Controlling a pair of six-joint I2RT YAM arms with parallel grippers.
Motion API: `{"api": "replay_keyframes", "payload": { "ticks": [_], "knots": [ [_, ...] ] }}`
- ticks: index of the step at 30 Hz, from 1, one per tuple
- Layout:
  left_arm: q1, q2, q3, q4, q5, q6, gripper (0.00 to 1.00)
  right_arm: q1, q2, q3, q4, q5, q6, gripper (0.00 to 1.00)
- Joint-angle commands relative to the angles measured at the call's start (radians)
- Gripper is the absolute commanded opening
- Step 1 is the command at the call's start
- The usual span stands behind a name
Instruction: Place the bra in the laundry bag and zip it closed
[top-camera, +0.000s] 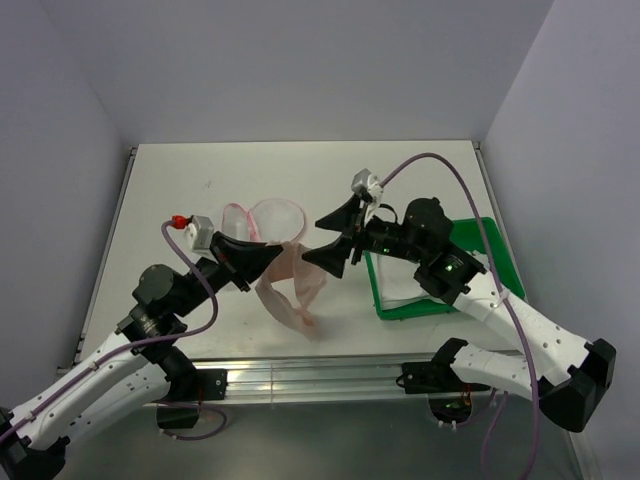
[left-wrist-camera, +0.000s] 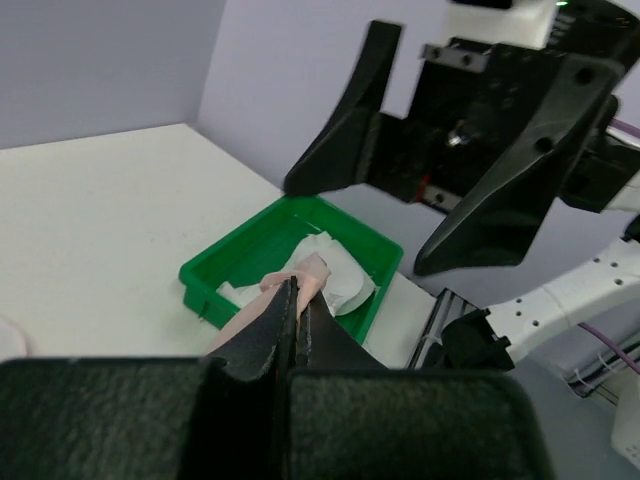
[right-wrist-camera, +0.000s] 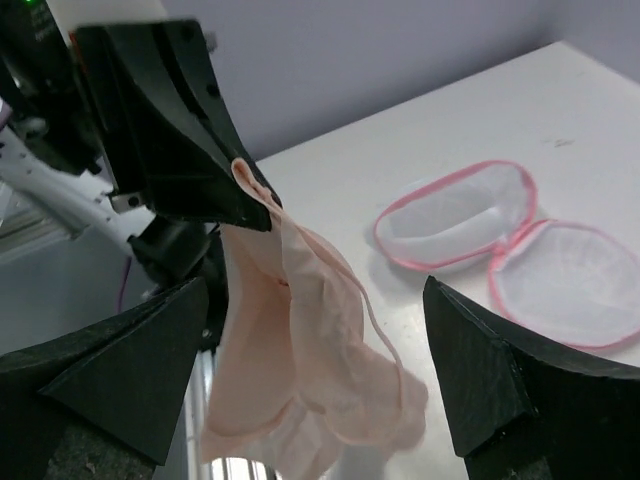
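Note:
The pale peach bra (right-wrist-camera: 300, 370) hangs in the air above the table's front middle, pinched at its top edge by my left gripper (top-camera: 283, 250), which is shut on it. In the left wrist view the fingertips (left-wrist-camera: 290, 300) are pressed together on a fold of the bra (left-wrist-camera: 312, 268). My right gripper (top-camera: 311, 240) faces it from the right, open wide, with its fingers (right-wrist-camera: 130, 370) on either side of the hanging fabric and not touching it. The laundry bag (top-camera: 272, 218) lies open on the table behind, both pink-rimmed mesh halves (right-wrist-camera: 465, 215) flat.
A green tray (top-camera: 470, 240) with white items (left-wrist-camera: 335, 275) in it sits under the right arm at the right of the table. The table's metal front rail (top-camera: 320, 375) runs just below the hanging bra.

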Motion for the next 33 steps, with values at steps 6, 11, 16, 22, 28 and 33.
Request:
{"api": "replay_keyframes", "payload": {
  "ticks": [6, 11, 16, 22, 28, 33],
  "knots": [
    [0.000, 0.031, 0.039, 0.138, 0.194, 0.011, 0.00, 0.102, 0.051, 0.030, -0.133, 0.013, -0.124, 0.95],
    [-0.002, 0.020, 0.012, 0.193, 0.225, -0.014, 0.00, 0.102, 0.016, -0.055, -0.031, -0.064, -0.106, 0.84],
    [0.000, 0.025, 0.002, 0.239, 0.286, -0.051, 0.00, 0.100, 0.044, -0.102, 0.089, -0.084, -0.055, 0.68],
    [0.000, 0.017, 0.005, 0.180, 0.306, -0.054, 0.01, 0.100, 0.013, -0.102, 0.144, 0.014, 0.000, 0.09],
    [0.000, -0.056, 0.045, -0.099, 0.003, -0.032, 0.96, 0.102, -0.033, 0.051, -0.128, 0.220, -0.020, 0.00],
    [0.000, -0.110, 0.024, -0.210, -0.077, -0.049, 0.99, 0.102, 0.019, 0.127, -0.268, 0.327, -0.037, 0.00]
  ]
}}
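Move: Hanging from the left hand's already shut fingertips, the bra has its middle about 8 cm below them, 2 cm back and 4 cm to their right. From the open right hand, that middle is some 7 cm left, 3 cm back and 10 cm lower. The laundry bag lies about 19 cm ahead, 18 cm left and 28 cm below the right hand; the green box is 8 cm ahead, 34 cm right and 26 cm below it. Dipping about 6 cm, with a little left and back, the right hand brings its open fingers around the bra and pinches its upper part, while the left, still holding, eases some 4 cm back, turning clockwise. The left then opens wide and lets go, drifting left, forward and down, as the right climbs about 5 cm and draws forward and right with the bra. ##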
